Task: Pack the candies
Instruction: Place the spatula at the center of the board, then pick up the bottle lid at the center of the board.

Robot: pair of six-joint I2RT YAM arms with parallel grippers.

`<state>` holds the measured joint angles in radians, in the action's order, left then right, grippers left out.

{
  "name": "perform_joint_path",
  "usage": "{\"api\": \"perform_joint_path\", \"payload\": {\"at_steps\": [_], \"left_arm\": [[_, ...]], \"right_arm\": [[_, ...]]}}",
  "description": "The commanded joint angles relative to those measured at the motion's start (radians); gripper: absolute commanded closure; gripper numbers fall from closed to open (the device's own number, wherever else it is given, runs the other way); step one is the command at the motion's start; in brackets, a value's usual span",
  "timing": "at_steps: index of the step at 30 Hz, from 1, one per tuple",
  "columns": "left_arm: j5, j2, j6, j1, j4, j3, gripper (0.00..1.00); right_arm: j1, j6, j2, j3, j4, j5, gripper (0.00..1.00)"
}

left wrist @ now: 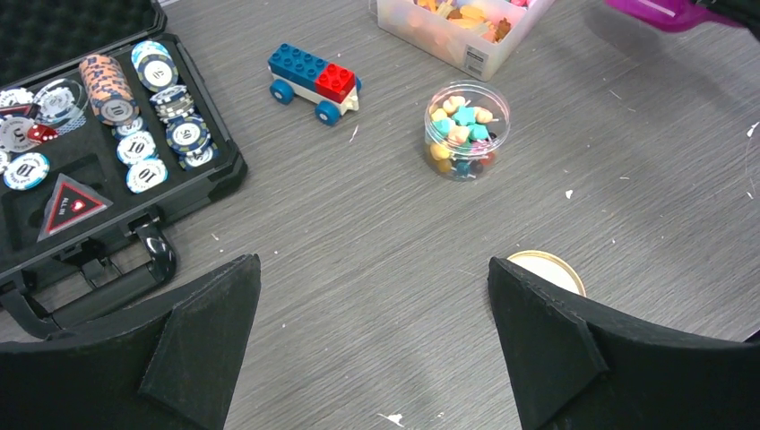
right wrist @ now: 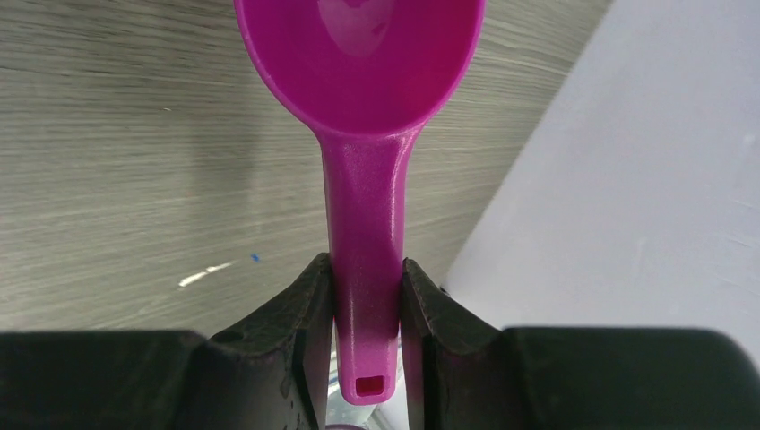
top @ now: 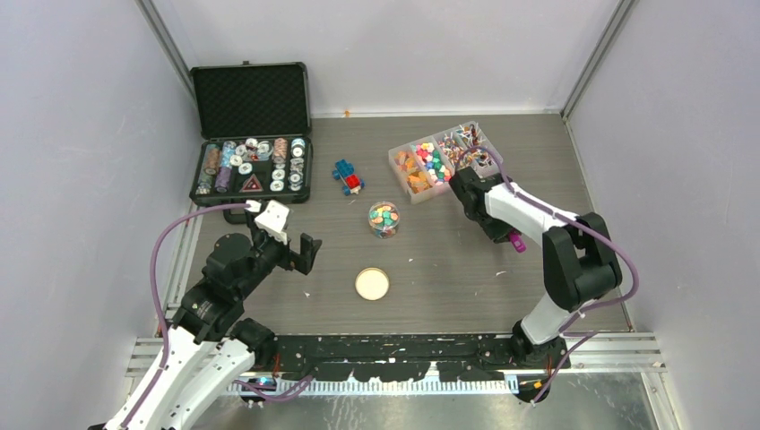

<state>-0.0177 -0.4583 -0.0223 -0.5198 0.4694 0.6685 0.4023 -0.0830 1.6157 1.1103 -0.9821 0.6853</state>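
Candies (top: pixel 428 163) of many colours fill a clear compartment tray (top: pixel 395 159) at the back right, whose corner (left wrist: pixel 475 63) also shows in the left wrist view. More candies lie in a small clear jar (top: pixel 384 219) (left wrist: pixel 466 127) at mid-table. A round cream-white lid (top: pixel 372 284) (left wrist: pixel 554 267) lies flat in front of the jar. My right gripper (top: pixel 502 228) (right wrist: pixel 366 264) is shut on the handle of a magenta scoop (right wrist: pixel 363 179) (top: pixel 517 240), right of the jar; its bowl is empty. My left gripper (top: pixel 291 242) (left wrist: pixel 374 262) hangs open over bare table, left of the lid.
An open black case (top: pixel 251 98) (left wrist: pixel 224 170) of poker chips sits at the back left. A blue-and-red toy brick car (top: pixel 348 176) (left wrist: pixel 314 79) stands between the case and the tray. Grey walls close in the left and right sides.
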Motion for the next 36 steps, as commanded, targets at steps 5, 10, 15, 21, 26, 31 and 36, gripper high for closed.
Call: {"api": "perform_joint_path", "payload": {"at_steps": [5, 10, 15, 21, 26, 31, 36], "left_arm": [[-0.013, -0.018, -0.003, -0.015, -0.025, 0.000, 0.00], [-0.063, -0.045, -0.035, -0.016, -0.018, 0.006, 0.00], [-0.148, -0.081, -0.149, -0.016, 0.020, 0.037, 0.00], [-0.045, -0.182, -0.141, -0.015, 0.089, 0.094, 0.00], [0.002, -0.269, -0.208, -0.016, 0.116, 0.119, 0.07], [0.119, -0.378, -0.310, -0.016, 0.121, 0.133, 0.20], [0.174, -0.508, -0.402, -0.018, 0.072, 0.118, 0.33]], "right_arm": [[-0.070, 0.042, 0.012, -0.065, 0.108, -0.162, 0.87], [-0.082, 0.018, 0.061, -0.067, 0.103, -0.216, 0.75], [-0.085, 0.060, 0.087, -0.027, 0.065, -0.192, 0.60], [-0.086, 0.071, -0.033, 0.033, 0.023, -0.212, 0.26], [-0.085, 0.113, -0.127, 0.087, -0.010, -0.246, 0.25], [-0.069, 0.198, -0.246, 0.104, 0.076, -0.377, 0.25], [-0.061, 0.263, -0.388, 0.030, 0.254, -0.534, 0.24]]}}
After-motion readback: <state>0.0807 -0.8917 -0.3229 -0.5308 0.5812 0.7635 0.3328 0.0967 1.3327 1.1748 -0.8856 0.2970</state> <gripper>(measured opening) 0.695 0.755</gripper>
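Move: The held spatula's landing spot on the board lies some 7 cm below the right hand, 2 cm back; the candy box stands about 22 cm ahead and 18 cm left of this hand, the candy jar 7 cm ahead and 33 cm left, both about 5 cm lower. The lid lies roughly 12 cm right of the left hand, 2 cm back, 20 cm below; the jar is 13 cm ahead and 15 cm right of it, 18 cm lower. Right lowers the spatula 6 cm, releases, rises 12 cm leftward; left sinks towards the lid, tipping down, narrowing. ##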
